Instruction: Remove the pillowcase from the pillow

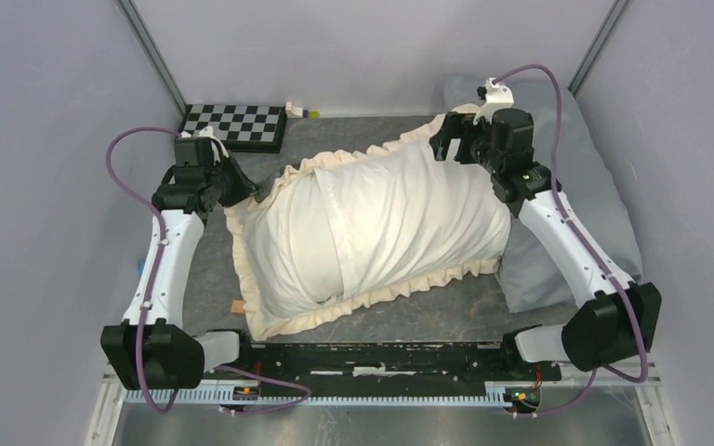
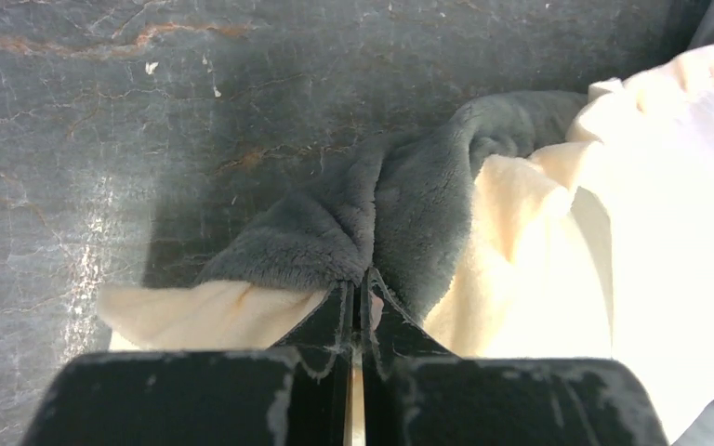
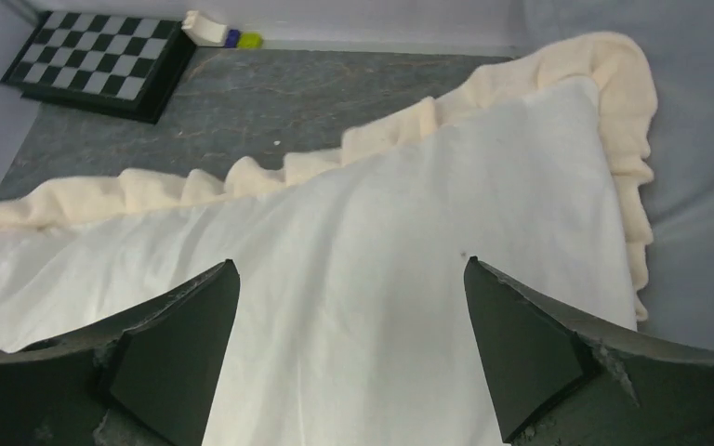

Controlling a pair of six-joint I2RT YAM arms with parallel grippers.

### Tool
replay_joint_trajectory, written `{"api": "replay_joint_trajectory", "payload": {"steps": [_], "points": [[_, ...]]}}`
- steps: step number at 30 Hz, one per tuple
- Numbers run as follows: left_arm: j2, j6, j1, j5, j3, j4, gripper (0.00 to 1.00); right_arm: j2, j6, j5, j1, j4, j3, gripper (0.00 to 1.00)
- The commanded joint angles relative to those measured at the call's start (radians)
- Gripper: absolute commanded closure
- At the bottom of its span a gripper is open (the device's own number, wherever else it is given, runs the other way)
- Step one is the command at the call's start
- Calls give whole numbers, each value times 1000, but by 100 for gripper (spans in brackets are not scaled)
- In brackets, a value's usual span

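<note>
The white pillow [image 1: 409,209] lies across the middle of the table. The cream frilled pillowcase [image 1: 284,246] covers its left end, and the frill runs along its edges. At the case's far left corner, my left gripper [image 1: 258,191] is shut on a fold of the dark grey plush face [image 2: 400,186], well above the tabletop. In the left wrist view, cream fabric [image 2: 521,260] bunches beside the jaws [image 2: 364,279]. My right gripper [image 1: 442,145] hovers open over the pillow's far right corner [image 3: 483,177]. Nothing is between its fingers [image 3: 350,263], and the frill [image 3: 614,102] curls past that corner.
A pale blue-grey pillow [image 1: 576,214] lies along the right wall, under the right arm. A checkerboard [image 1: 234,125] and a small white and yellow object [image 1: 299,111] sit at the back left. Dark tabletop [image 1: 195,279] shows left of the pillow.
</note>
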Motion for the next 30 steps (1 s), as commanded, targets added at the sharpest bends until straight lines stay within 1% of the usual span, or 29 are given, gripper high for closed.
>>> {"api": "replay_joint_trajectory", "payload": {"steps": [1,4,6,7,8,9,11,12,13,16,19,22,24,26,28,30], "points": [[-46,-49,0,40,46,99,97,-171,-168,-141,39,91,-10,2],[-55,-39,-1,28,42,107,95,-220,-222,-141,124,26,-16,2],[-63,-30,0,25,42,107,92,-235,-229,-105,200,-7,-23,2],[-70,-27,-1,25,41,106,89,-240,-230,-87,234,-20,-28,2],[-79,-25,0,25,41,105,85,-245,-232,-68,271,-24,-35,2],[-88,-23,0,29,40,104,73,-252,-229,-57,296,-19,-47,2],[-112,-4,1,94,28,124,51,-266,-205,-68,330,16,-86,2],[-123,-3,-2,118,25,124,45,-276,-188,-92,335,37,-112,2],[-133,0,-2,128,26,113,41,-286,-176,-110,340,67,-134,2],[-179,28,-2,124,28,52,31,-312,-134,-134,354,128,-200,2],[-241,46,-2,115,4,4,26,-317,-115,-129,379,147,-242,2],[-306,33,-3,143,-69,-6,19,-302,-111,-121,420,151,-261,2],[-335,15,-4,151,-122,-6,18,-276,-116,-78,469,151,-260,2],[-348,-11,-4,154,-181,5,19,-238,-138,-17,539,137,-235,2],[-360,-50,-4,173,-243,37,23,-183,-163,96,623,105,-185,2],[-366,-97,-3,203,-306,88,24,-115,-192,237,712,64,-119,2]]}}
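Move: The right hand, empty and open above the white underside, has the seam flap about 17 cm back and 24 cm left, some 14 cm below. The pillowcase's far right corner is roughly 12 cm ahead and 7 cm right; the grey blanket's middle is 28 cm right and 6 cm back. From the left hand, still pinching the frilled corner, the flap lies 8 cm back and 18 cm right; the chessboard is 16 cm ahead, 8 cm left. Right hand arcs about 17 cm back and left towards the flap; left opens, releasing the corner, and retreats 7 cm. ##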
